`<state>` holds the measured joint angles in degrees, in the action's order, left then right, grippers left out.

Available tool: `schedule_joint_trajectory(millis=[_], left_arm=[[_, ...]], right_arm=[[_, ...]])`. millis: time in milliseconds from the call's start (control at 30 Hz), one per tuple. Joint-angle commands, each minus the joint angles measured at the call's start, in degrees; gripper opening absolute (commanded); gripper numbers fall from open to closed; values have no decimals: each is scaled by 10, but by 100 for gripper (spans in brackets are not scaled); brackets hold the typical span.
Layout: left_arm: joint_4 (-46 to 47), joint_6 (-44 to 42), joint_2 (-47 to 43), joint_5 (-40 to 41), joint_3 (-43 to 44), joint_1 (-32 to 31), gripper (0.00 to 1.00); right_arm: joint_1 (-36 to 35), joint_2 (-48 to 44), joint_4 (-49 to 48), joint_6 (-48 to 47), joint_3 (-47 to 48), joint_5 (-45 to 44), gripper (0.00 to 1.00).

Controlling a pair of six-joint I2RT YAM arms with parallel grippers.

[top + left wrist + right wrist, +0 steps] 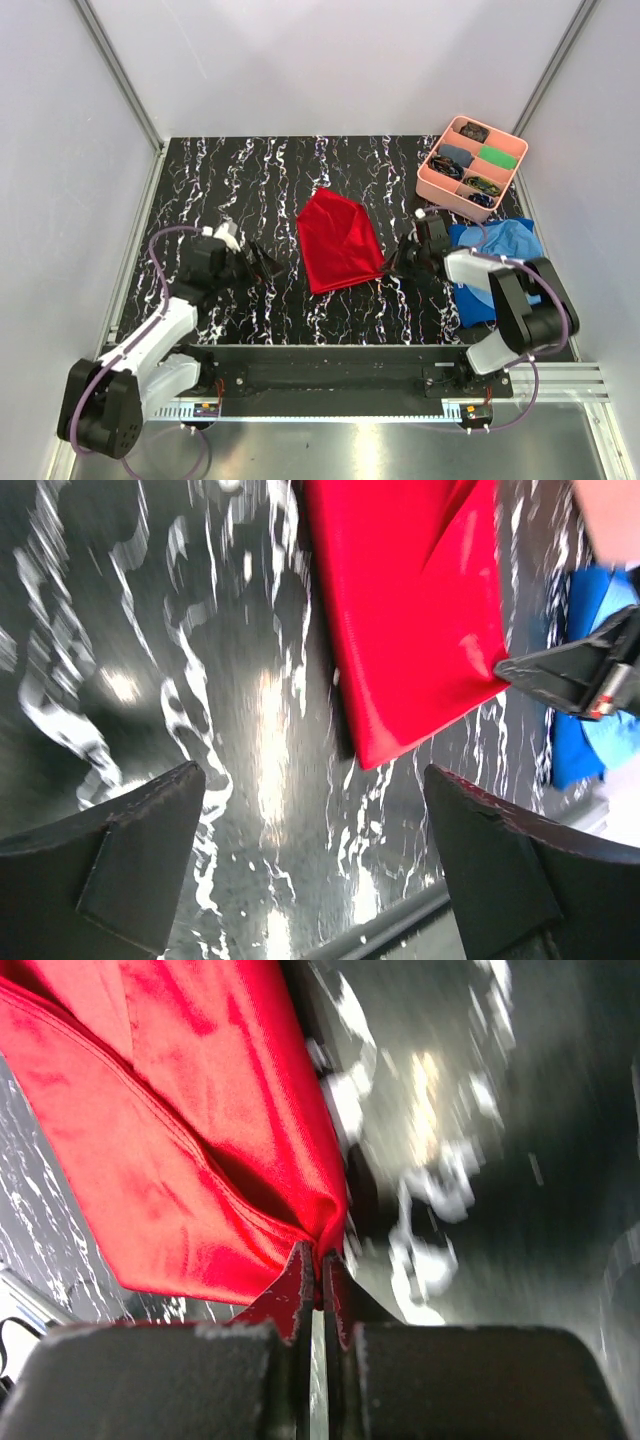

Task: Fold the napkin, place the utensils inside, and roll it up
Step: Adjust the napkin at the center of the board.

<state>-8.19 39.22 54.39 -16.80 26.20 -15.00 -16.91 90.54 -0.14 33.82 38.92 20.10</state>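
Note:
The red napkin [338,243] lies folded into a pointed shape in the middle of the black marbled table [220,190]. My right gripper [393,265] is shut on its near right corner. In the right wrist view the cloth [180,1160] bunches where the right gripper [322,1260] pinches it. My left gripper [268,262] is open just left of the napkin, with nothing in it. In the left wrist view the left gripper [315,780] frames bare table, and the napkin [410,610] lies beyond the tips. The utensils are out of view.
A pink tray [437,190] of small dark and green items stands at the back right. A blue cloth [500,240] lies under the right arm. A black rail [320,365] runs along the near table edge, and pale walls enclose three sides.

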Motion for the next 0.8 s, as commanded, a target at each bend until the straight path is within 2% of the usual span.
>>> schedule_joint_trajectory(millis=[0,167,267,600,767], left_arm=[[195,95,24,-38,-69,-26,89],[342,136,120,-89,-103,-56,78],[394,155,172,-101,-109,-78,77],[471,207,280,-89,-122,-139,70],[519,227,323,-90,-133,-147,62]], right_arm=[[-20,-67,-9,75,-59,-63,0],[-39,-94,-14,106,-108,-107,0],[-48,-108,-32,128,-129,-128,0],[-63,-103,-58,150,-139,-164,0],[-64,-89,-67,150,-136,-161,0]])
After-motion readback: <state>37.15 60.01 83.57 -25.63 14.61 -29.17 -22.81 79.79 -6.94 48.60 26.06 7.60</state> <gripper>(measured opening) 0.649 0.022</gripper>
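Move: The napkin's free near-left corner lies about 12 cm to the right of my left hand, 3 cm back and some 8 cm below. The folded napkin's middle is about 19 cm right and 11 cm ahead of that hand. My right hand already pinches the near-right corner, about 30 cm right and 3 cm ahead of my left; from my right hand, the free corner is some 18 cm left and 6 cm back. I swing my open left hand about 10 cm right, sinking some 6 cm, mostly early, and easing back a little towards the napkin's free near-left corner. It rolls left side down, tips downward and turns clockwise as its fingers narrow to about two-thirds open. My right hand keeps its pinch, drags its corner back about 3 cm, then holds nearly in place, turning about 15 degrees clockwise. ##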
